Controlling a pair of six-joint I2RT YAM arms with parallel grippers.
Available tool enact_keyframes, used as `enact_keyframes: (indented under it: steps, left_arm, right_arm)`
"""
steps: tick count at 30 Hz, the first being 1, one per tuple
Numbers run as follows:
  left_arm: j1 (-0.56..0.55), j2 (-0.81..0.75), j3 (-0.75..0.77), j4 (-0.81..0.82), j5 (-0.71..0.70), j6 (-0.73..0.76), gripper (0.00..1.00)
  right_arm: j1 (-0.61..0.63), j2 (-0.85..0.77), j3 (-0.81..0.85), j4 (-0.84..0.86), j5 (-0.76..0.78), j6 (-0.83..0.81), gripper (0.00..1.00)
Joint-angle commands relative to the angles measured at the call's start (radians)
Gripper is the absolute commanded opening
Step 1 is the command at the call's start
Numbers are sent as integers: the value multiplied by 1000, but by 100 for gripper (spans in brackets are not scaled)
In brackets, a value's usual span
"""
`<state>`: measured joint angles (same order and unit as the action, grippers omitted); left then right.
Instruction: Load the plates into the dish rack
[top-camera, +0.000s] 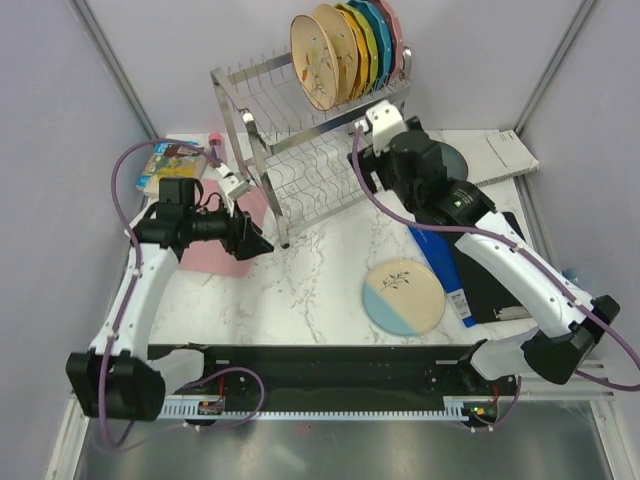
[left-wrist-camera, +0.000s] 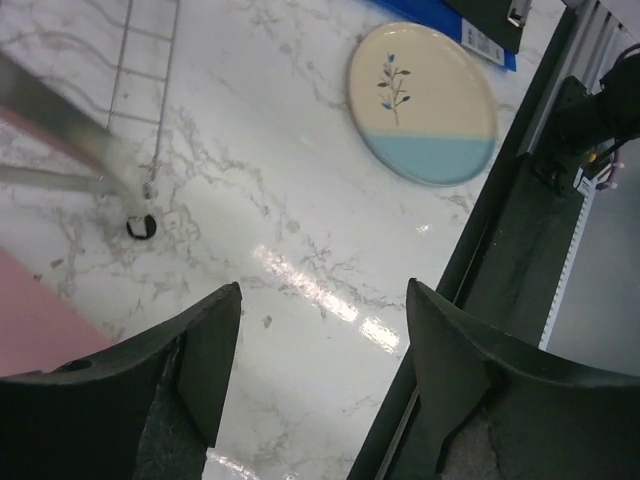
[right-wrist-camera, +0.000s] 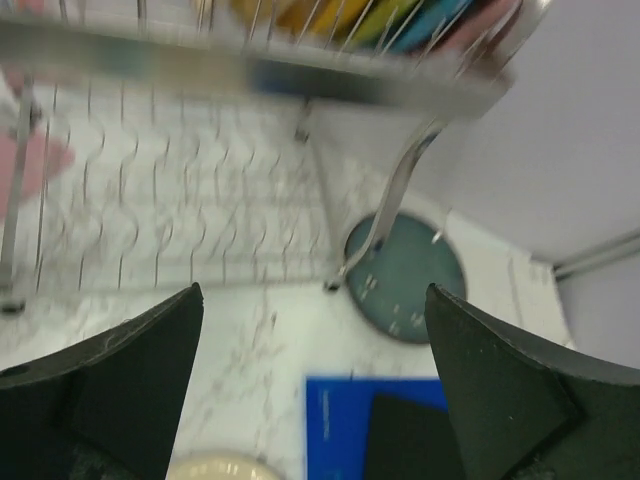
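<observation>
The dish rack (top-camera: 262, 95) stands at the back of the table. Two cream-yellow painted plates (top-camera: 320, 58) stand upright near the middle of its upper tier. The half-blue, half-cream plate (top-camera: 403, 296) (left-wrist-camera: 425, 100) lies flat on the marble. The dark teal plate (right-wrist-camera: 405, 278) lies by the rack's right leg, mostly hidden behind the right arm in the top view. My left gripper (left-wrist-camera: 323, 290) (top-camera: 255, 243) hangs open and empty by the rack's front left leg (left-wrist-camera: 70, 130). My right gripper (right-wrist-camera: 312, 290) is open and empty, high beside the rack's right end.
Plain yellow, green, blue and pink plates (top-camera: 378, 40) fill the upper tier behind the painted ones. A pink mat (top-camera: 222, 250) lies at left, a blue book (top-camera: 440, 262) and black folder (top-camera: 495, 280) at right. A black base rail (top-camera: 340, 365) runs along the near edge.
</observation>
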<state>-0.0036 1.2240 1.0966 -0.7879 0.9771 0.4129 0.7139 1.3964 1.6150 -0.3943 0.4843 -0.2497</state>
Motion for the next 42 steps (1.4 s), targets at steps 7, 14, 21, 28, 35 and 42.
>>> enact_keyframes:
  steps: [7, 14, 21, 28, 35, 42]
  left_arm:
    - [-469, -161, -142, 326, -300, -402, 79]
    - [-647, -58, -265, 528, -532, -762, 79]
    - [-782, 106, -336, 717, -698, -910, 79]
    - [-858, 215, -339, 782, -747, -942, 78]
    - [-880, 282, -334, 828, -746, -962, 78]
    - [-898, 431, -264, 843, -721, -1036, 75]
  right_arm:
    - [-142, -137, -263, -483, -199, 372, 98]
    - [-264, -226, -397, -503, -331, 350, 98]
    - [-268, -327, -480, -531, -259, 280, 98]
    - [-268, -330, -520, -488, -308, 257, 98]
    - [-269, -315, -543, -406, -299, 204, 98]
    - [-272, -275, -593, -434, -348, 113, 98]
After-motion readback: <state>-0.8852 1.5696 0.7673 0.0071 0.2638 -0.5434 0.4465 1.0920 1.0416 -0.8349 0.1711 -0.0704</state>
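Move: The two-tone plate lies about 31 cm right of the left hand, 9 cm back and 22 cm below; the rack's near foot is some 6 cm right of that hand, 4 cm ahead. From the right hand the plate is about 20 cm back, 4 cm right and 41 cm below. Blue folder: 13 cm back, 13 cm right of the right hand; black clipboard: 13 cm back, 24 cm right, both at table height. Open hands approach the two-tone plate: left swings 20 cm right and down, right sinks 23 cm, drawing back-right. ##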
